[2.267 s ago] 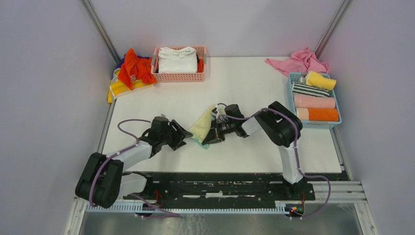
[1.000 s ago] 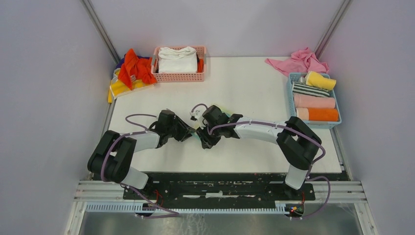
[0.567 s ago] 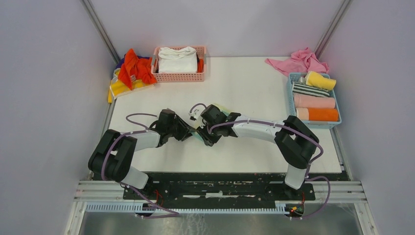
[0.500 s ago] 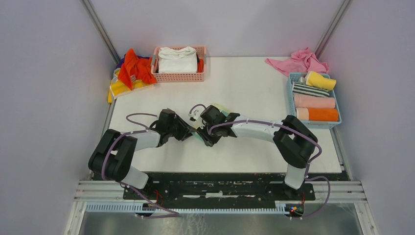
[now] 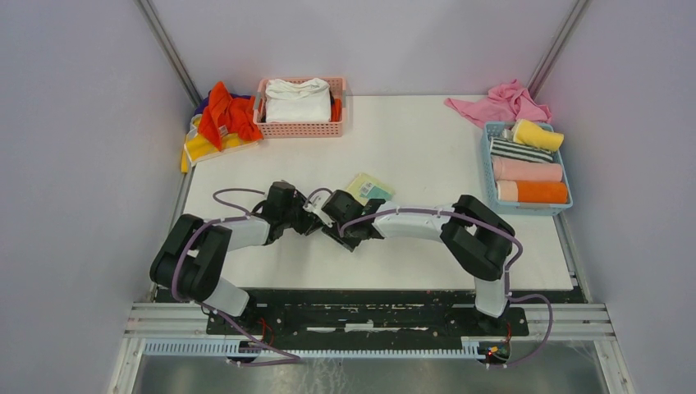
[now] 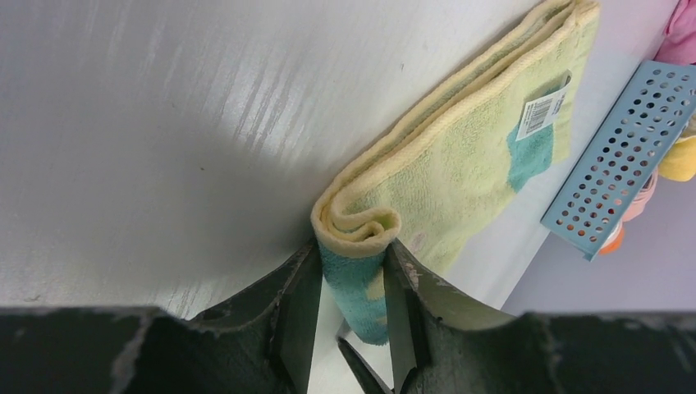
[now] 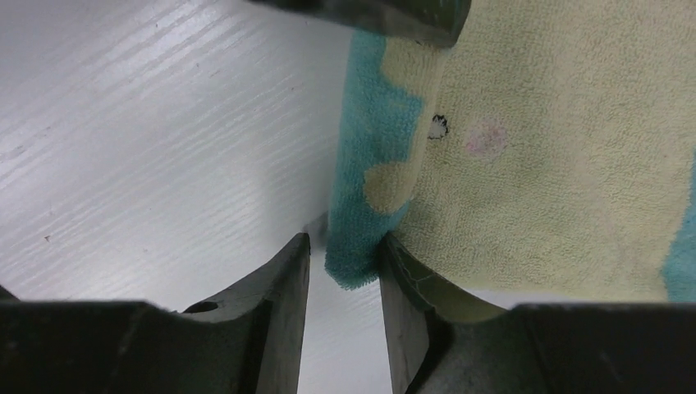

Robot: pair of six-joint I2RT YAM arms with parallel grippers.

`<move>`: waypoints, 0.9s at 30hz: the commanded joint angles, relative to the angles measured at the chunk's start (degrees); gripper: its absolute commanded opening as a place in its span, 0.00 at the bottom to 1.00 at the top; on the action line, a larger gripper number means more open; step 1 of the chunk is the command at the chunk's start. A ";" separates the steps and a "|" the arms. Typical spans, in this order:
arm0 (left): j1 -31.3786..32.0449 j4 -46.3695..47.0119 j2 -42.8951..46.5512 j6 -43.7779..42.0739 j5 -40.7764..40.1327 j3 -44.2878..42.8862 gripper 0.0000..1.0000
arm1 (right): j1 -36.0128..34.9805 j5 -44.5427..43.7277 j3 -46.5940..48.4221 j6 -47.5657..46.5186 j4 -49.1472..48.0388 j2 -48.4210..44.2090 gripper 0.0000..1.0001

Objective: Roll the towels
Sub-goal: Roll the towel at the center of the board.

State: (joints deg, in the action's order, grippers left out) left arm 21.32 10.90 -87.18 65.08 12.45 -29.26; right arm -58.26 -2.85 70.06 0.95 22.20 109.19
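A pale yellow towel with teal patches (image 5: 368, 187) lies mid-table, its near-left end rolled into a tight coil. In the left wrist view the towel (image 6: 468, 148) runs away to the upper right. My left gripper (image 6: 351, 279) is partly open around the coil's end (image 6: 354, 234). In the right wrist view my right gripper (image 7: 343, 263) stands narrowly open around the coil's teal end (image 7: 357, 238), which touches only the right finger. The flat towel (image 7: 558, 148) spreads to the right. From above, the left gripper (image 5: 310, 220) and the right gripper (image 5: 335, 228) meet tip to tip.
A blue basket (image 5: 492, 160) at the right edge holds rolled towels, yellow (image 5: 538, 135), striped, pink and orange (image 5: 533, 192). A loose pink cloth (image 5: 501, 103) lies behind it. A pink basket (image 5: 299, 129) holds white cloth at the back. Orange-red and yellow cloths (image 5: 217, 123) are heaped back left.
My right gripper has turned almost in place at the towel's near end. The towel, earlier spread between the grippers, now lies flat behind both grippers.
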 commanded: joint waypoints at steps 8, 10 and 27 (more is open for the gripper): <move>-0.20 -10.48 0.08 1.01 -6.22 3.96 0.54 | -1.49 3.07 4.45 -1.29 8.20 4.02 0.00; -1.05 -10.83 4.72 1.20 -6.92 4.81 0.59 | -0.52 11.12 4.41 -0.84 8.20 2.52 0.00; -2.25 -18.97 28.16 5.16 -1.77 9.77 0.73 | 17.16 57.55 -14.82 38.41 -40.89 2.33 0.01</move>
State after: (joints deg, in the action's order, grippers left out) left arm 19.11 -9.45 -58.54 67.05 6.79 -22.52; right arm -43.68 44.16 58.96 24.64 1.91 110.26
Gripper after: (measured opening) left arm 0.731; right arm 0.026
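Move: The towel's roll stands right between the hands: its middle is about 3 cm to the right of the left fingers and 2 cm back, and about 4 cm left and 2 cm ahead of the right fingers, level with both. The flat part still to be rolled lies beyond, some 4 cm ahead and 10 cm right of the left hand, or 8 cm ahead and 3 cm right of the right hand. The left fingers stand about 7 cm left and 4 cm ahead of the right. The roll's far-left end comes free as the left fingers spread wider and withdraw about 5 cm back and 5 cm left, rising some 4 cm. Its near-right end is pinched by the right fingers, which shut fully, swing back about 5 cm and slightly left as the wrist tips some 50 degrees to point the tips back and left, then ease forward a little while lifting slightly. ##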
